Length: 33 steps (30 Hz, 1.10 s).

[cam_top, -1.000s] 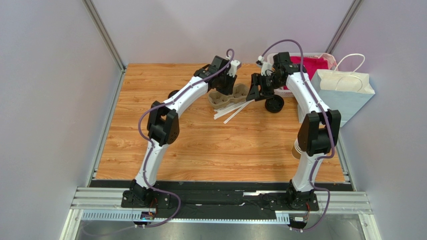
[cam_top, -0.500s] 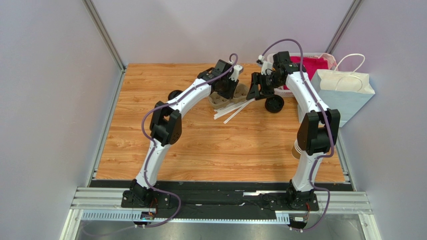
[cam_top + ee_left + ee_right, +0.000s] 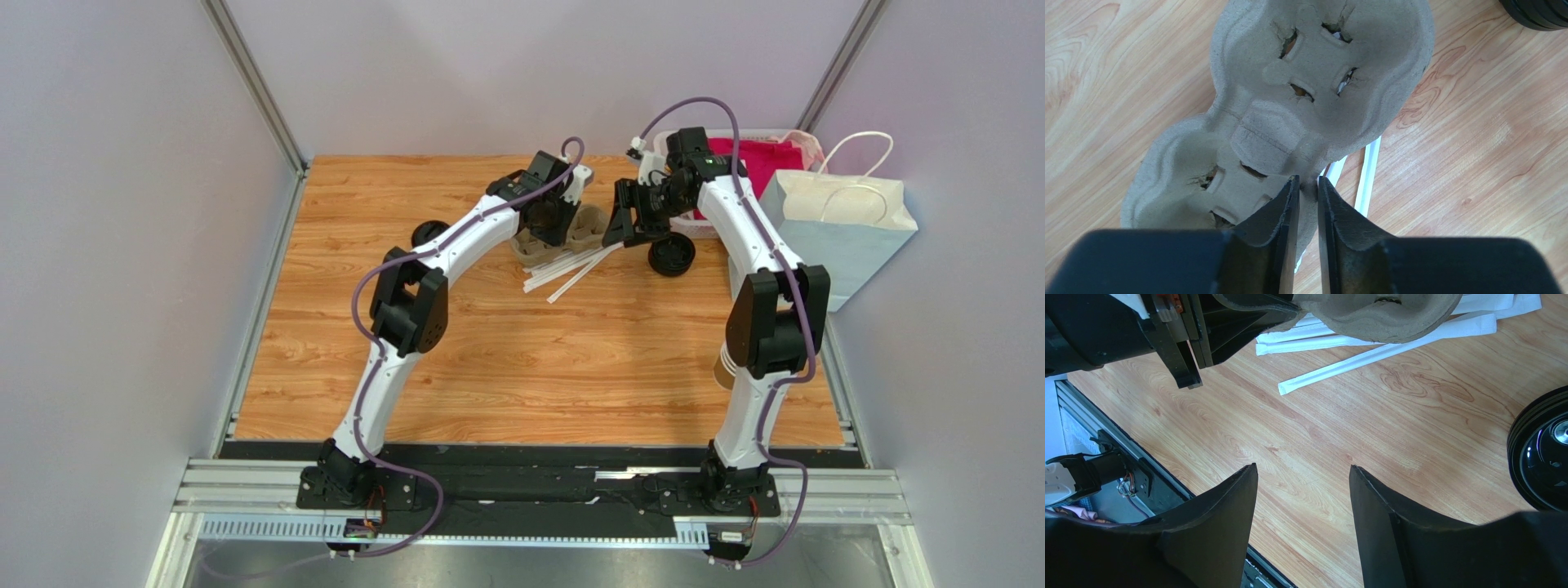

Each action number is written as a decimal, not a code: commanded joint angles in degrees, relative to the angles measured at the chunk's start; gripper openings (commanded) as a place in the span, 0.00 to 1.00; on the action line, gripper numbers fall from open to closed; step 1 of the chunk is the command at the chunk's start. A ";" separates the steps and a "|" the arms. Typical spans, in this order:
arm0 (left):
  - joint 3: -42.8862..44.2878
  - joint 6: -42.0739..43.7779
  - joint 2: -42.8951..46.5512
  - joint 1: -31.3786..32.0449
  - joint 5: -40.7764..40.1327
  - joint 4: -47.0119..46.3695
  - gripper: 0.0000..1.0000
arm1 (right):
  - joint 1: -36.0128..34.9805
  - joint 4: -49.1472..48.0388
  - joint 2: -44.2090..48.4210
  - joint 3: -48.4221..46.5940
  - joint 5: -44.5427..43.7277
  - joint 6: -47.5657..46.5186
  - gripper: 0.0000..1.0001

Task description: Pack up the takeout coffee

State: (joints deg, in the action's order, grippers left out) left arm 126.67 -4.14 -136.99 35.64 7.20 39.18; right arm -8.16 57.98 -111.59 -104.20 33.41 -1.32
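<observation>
A grey pulp cup carrier (image 3: 1321, 73) lies on the wooden table at the back centre (image 3: 594, 223). My left gripper (image 3: 1308, 180) stands over its near side (image 3: 548, 224), jaws shut on a fold of the carrier's rim. Beyond the left arm a small round black lid (image 3: 427, 230) peeks out; it looks like the takeout coffee, with the rest of it hidden by the arm. My right gripper (image 3: 1303, 468) hangs open and empty over bare wood just right of the carrier (image 3: 623, 228).
White wrapped straws (image 3: 570, 272) lie under and in front of the carrier. A stack of loose black lids (image 3: 672, 254) sits right of it. A pale paper bag (image 3: 834, 227) and a bin with pink contents (image 3: 761, 157) stand at the back right. Brown cups (image 3: 724, 365) sit behind the right arm.
My left gripper has shifted down onto the carrier, and its jaws have narrowed on the rim. The right arm has stayed put.
</observation>
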 commanded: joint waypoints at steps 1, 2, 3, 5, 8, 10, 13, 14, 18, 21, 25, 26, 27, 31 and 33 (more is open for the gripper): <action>1.30 -0.25 -0.38 0.31 -0.61 0.55 0.10 | 0.25 -2.16 -1.34 -1.79 0.17 0.44 0.61; 1.30 -0.43 -0.30 0.31 -0.61 0.37 0.06 | 0.25 -2.25 -1.52 -1.62 0.17 0.53 0.60; 1.21 -0.78 -0.04 0.22 -0.78 0.29 0.02 | 0.17 -2.95 -1.79 -1.44 0.17 0.62 0.60; 1.21 -1.39 0.23 0.05 -1.40 0.02 0.00 | 0.17 -3.65 -2.57 -1.09 0.25 0.88 0.60; 0.95 -3.76 1.54 -0.57 -1.84 -1.03 0.00 | 0.17 -5.24 -3.54 -0.83 0.34 2.54 0.61; 0.24 -6.65 2.86 -1.70 -1.93 -1.91 0.00 | 0.25 -7.26 -3.98 -0.74 -0.18 3.25 0.61; -1.60 -10.08 5.32 -3.37 -1.40 -4.45 0.00 | 0.17 -11.38 -4.69 0.31 -0.80 5.10 0.61; -2.65 -10.88 5.85 -3.82 -0.62 -6.11 0.00 | 0.17 -12.52 -4.95 0.58 -0.71 5.80 0.62; -4.94 -13.78 8.40 -5.49 0.44 -9.46 0.00 | -0.27 -18.14 -7.14 0.23 -1.41 8.34 0.63; -5.91 -15.19 8.76 -6.28 1.15 -11.14 0.00 | -0.45 -22.80 -8.38 0.23 -1.51 10.10 0.64; -6.52 -17.39 8.49 -7.25 2.81 -12.19 0.00 | -1.68 -28.26 -10.66 0.32 -1.33 13.88 0.63; -6.87 -17.74 8.49 -7.51 2.99 -12.37 0.00 | -2.03 -30.53 -10.93 0.49 -1.50 14.33 0.63; -7.05 -18.18 8.41 -7.60 3.34 -12.46 0.00 | -2.38 -31.95 -11.02 0.84 -1.94 14.85 0.63; -8.45 -20.46 8.41 -8.65 5.97 -14.04 0.00 | -2.30 -37.66 -12.68 1.72 -0.80 18.98 0.62; -8.81 -21.34 8.49 -8.92 6.33 -14.48 0.00 | -2.47 -39.78 -13.74 1.55 0.07 21.18 0.62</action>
State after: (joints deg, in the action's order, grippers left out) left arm 118.45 -21.87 -132.84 27.29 10.24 28.42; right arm -10.15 27.77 -123.31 -102.35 32.14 14.52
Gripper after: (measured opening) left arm 0.017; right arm 0.622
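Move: The cup tray's near rim is at the left fingers, its middle about 4 cm straight ahead and some 2 cm below them. Paper straws lie under and beside the tray, centred roughly 1 cm back, 3 cm right and 4 cm below that hand; the lidded cup is level, 22 cm left. From the right hand, the tray's middle is about 4 cm ahead, 11 cm left and 10 cm below, with the black lids 2 cm ahead, 9 cm right and 11 cm below. The left fingers close the small remaining gap on the near rim at the tray's waist, wait briefly, then carry the pinched tray forward and left, about 5 cm each way, rising some 2 cm and turning roughly 20 degrees counter-clockwise, off the straws. Meanwhile the open right hand reaches about 10 cm forward while sinking 5 to 6 cm and drifting 4 cm left, coming in over the straws towards the tray's right end, its fingers staying apart and its wrist turning slightly clockwise. ##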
